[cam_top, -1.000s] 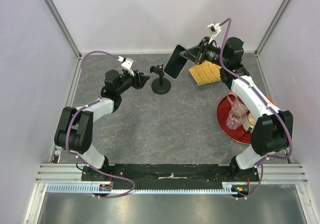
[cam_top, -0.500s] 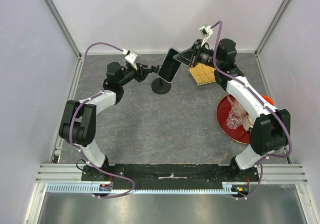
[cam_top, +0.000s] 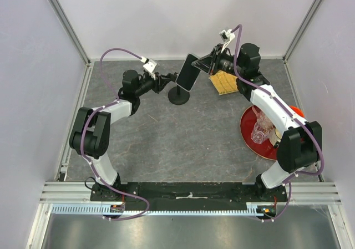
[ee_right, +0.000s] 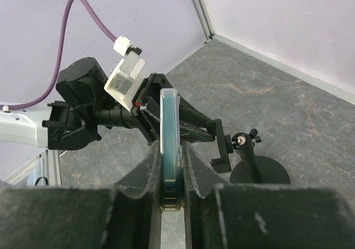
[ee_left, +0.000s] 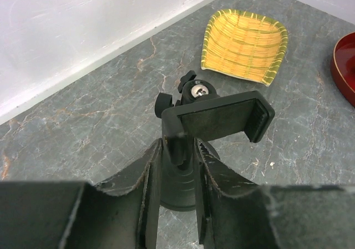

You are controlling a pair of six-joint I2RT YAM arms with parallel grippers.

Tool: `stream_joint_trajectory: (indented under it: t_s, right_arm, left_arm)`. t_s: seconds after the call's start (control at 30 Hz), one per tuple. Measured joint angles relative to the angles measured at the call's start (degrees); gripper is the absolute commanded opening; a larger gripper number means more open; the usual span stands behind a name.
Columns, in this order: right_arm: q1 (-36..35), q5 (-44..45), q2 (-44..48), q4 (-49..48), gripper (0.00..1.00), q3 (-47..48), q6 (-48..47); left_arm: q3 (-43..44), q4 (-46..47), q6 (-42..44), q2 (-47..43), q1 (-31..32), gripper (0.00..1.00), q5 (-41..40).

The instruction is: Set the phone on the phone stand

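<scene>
The black phone stand point(cam_top: 178, 98) stands on its round base at the back middle of the table. Its clip cradle point(ee_left: 222, 116) lies flat on top of the post. My left gripper point(ee_left: 178, 146) has its fingers on both sides of the cradle's near end, closing on it; the top view shows the left gripper point(cam_top: 168, 81) just left of the stand. The phone point(cam_top: 187, 80) hangs tilted, edge-up, just above and behind the stand. My right gripper point(ee_right: 170, 149) is shut on the phone point(ee_right: 169, 121), its right edge between the fingers. Stand's post point(ee_right: 248, 152) lies beyond, to the right.
A yellow woven bamboo tray point(cam_top: 226, 81) lies right of the stand, seen again point(ee_left: 244, 46) beyond the cradle. A red plate point(cam_top: 250, 138) holding a clear glass point(cam_top: 259, 128) sits at the right. Enclosure walls run close behind the stand.
My left gripper reached right to the stand and is closing on its cradle. My right gripper carried the phone slightly left, just above the stand.
</scene>
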State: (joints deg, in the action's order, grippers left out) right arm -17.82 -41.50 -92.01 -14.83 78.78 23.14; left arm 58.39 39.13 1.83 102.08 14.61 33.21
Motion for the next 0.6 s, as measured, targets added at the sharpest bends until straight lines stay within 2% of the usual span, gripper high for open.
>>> stream_joint_trajectory:
  t_s: [0.33,0.43,0.47,0.5,0.6]
  right_arm:
    - [-1.9,1.7,-0.9,3.4,0.0,2.6,-3.3]
    - [-2.7,2.4,-1.2,4.8,0.0,3.3,-4.6]
    - [-2.9,2.6,-1.5,5.4,0.0,3.7,-5.0]
    - [-3.1,2.9,-1.9,6.3,0.0,4.3,-5.7]
    - [-3.8,3.9,-2.8,8.2,0.0,5.4,-8.0]
  left_arm:
    - [0.5,0.0,0.4,0.7,0.7,0.29,-0.5]
    - [0.8,0.0,0.5,0.8,0.7,0.19,-0.8]
    - [0.8,0.1,0.5,0.9,0.7,0.06,-1.2]
    - [0.8,0.2,0.7,0.9,0.7,0.03,-1.4]
    - [0.8,0.4,1.1,0.9,0.7,0.02,-2.1]
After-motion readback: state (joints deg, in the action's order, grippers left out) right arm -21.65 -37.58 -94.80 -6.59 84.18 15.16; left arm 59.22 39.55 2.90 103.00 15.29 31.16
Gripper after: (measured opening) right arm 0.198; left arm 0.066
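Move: The phone stand's clamp is right at the left fingertips, which straddle its near jaw: its middle sits about 2 cm to the right and 1 cm back, level with them. From the right hand, which already holds the phone by its edge, that clamp is some 8 cm to the left, 5 cm ahead and 15 cm lower. The yellow basket, on the table, lies roughly 15 cm to the right hand's right and 9 cm ahead. The stand's clamp jaw gets pinched as the left fingers close almost fully on it, that hand shifting less than 1 cm, at the last slightly forward. The phone, still gripped in the right hand, is carried about 2 cm left and then 1 cm down towards the clamp, the wrist rolling some 5 degrees so its left side dips. ##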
